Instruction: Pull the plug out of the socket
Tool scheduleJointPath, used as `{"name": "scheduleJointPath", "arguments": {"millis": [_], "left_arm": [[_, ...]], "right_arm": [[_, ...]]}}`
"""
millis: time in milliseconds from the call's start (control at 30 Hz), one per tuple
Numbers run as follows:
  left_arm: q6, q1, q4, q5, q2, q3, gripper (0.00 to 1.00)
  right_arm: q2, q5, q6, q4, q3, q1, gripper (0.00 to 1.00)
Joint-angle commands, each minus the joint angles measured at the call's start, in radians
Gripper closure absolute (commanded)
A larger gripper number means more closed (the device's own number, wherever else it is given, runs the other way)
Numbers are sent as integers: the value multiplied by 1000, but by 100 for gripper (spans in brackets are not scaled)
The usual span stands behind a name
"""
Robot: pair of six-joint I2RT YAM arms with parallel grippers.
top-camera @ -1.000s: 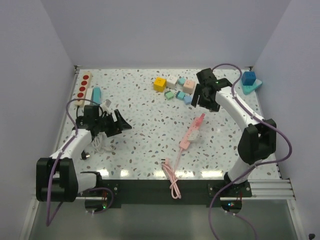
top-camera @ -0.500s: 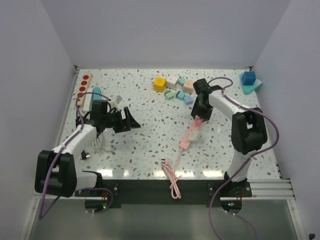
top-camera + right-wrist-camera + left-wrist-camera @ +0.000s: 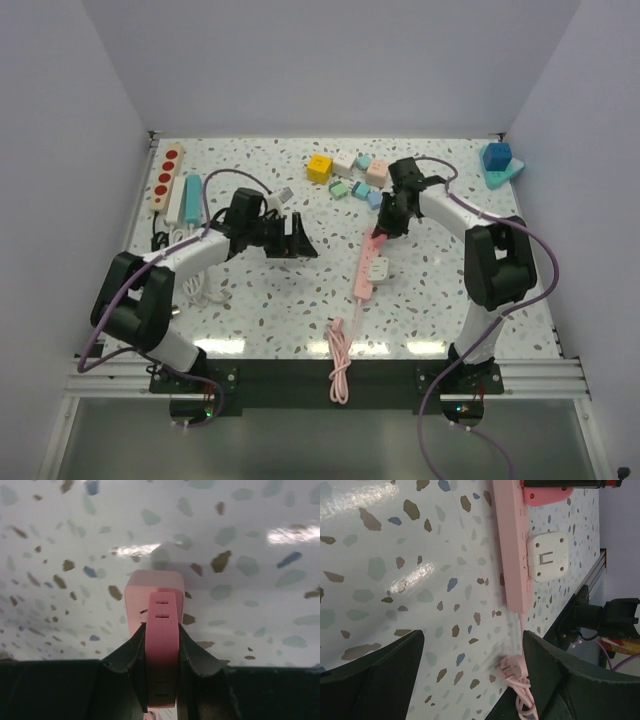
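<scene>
A pink socket strip (image 3: 366, 270) lies mid-table with a white plug (image 3: 379, 268) seated in it. My right gripper (image 3: 386, 224) is shut on a red-pink plug at the strip's far end; the right wrist view shows both fingers pressed against the sides of the plug, the pink strip (image 3: 161, 615) beyond it. My left gripper (image 3: 300, 240) is open, left of the strip and apart from it. In the left wrist view the strip (image 3: 511, 545) and white plug (image 3: 547, 556) lie ahead of the open left gripper (image 3: 472, 640), with nothing between its fingers.
The strip's pink cord (image 3: 340, 360) runs to the near edge, its own loose plug (image 3: 512, 667) lying on the table. A beige strip with red sockets (image 3: 167, 178) and a teal one (image 3: 190, 195) lie far left. Coloured blocks (image 3: 350, 172) sit at the back, a blue block (image 3: 497, 156) far right.
The right gripper dropped to the strip's far end and shut on the red-pink plug there; the strip swung slightly left. The left arm reached rightward toward the strip, jaws still open.
</scene>
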Motion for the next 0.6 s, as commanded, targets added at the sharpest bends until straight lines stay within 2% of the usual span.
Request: {"name": "scheduleJointPath", "arguments": {"millis": [0,167,467,567], "left_arm": [[-20,-38,121,0,74,70,15],[-21,-87,228,17,157,121,14],[-95,-126,387,2,244,145,14],[-109,-158,410,-50,258,147,15]], "right_arm": [[-34,-303,-140,100,66,14,100],[-25,-467,-168,120,92,14,100],[-28,-478,-165,94,118,34,100],[-39,-478,-134,123,105,37,100]]}}
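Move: The left gripper is open and empty. The middle of the pink socket strip lies about 16 cm to its right, 6 cm back and 7 cm lower, with the white plug some 3 cm farther right and level with that middle. The right gripper already pinches the pink plug at the socket's far end; the socket's middle is about 8 cm back and 3 cm left of that hand, slightly lower. The pink plug sits roughly 19 cm to the left gripper's right. Keep the right gripper's pinch on the pink plug and carry it about 8 cm left and 5 cm up, easing off towards the end, rolling its left side up and turning counter-clockwise some 20 degrees each. Meanwhile bring the left gripper, fingers still wide open, about 7 cm right and a little forward, in close beside the socket's raised far end, without closing. ##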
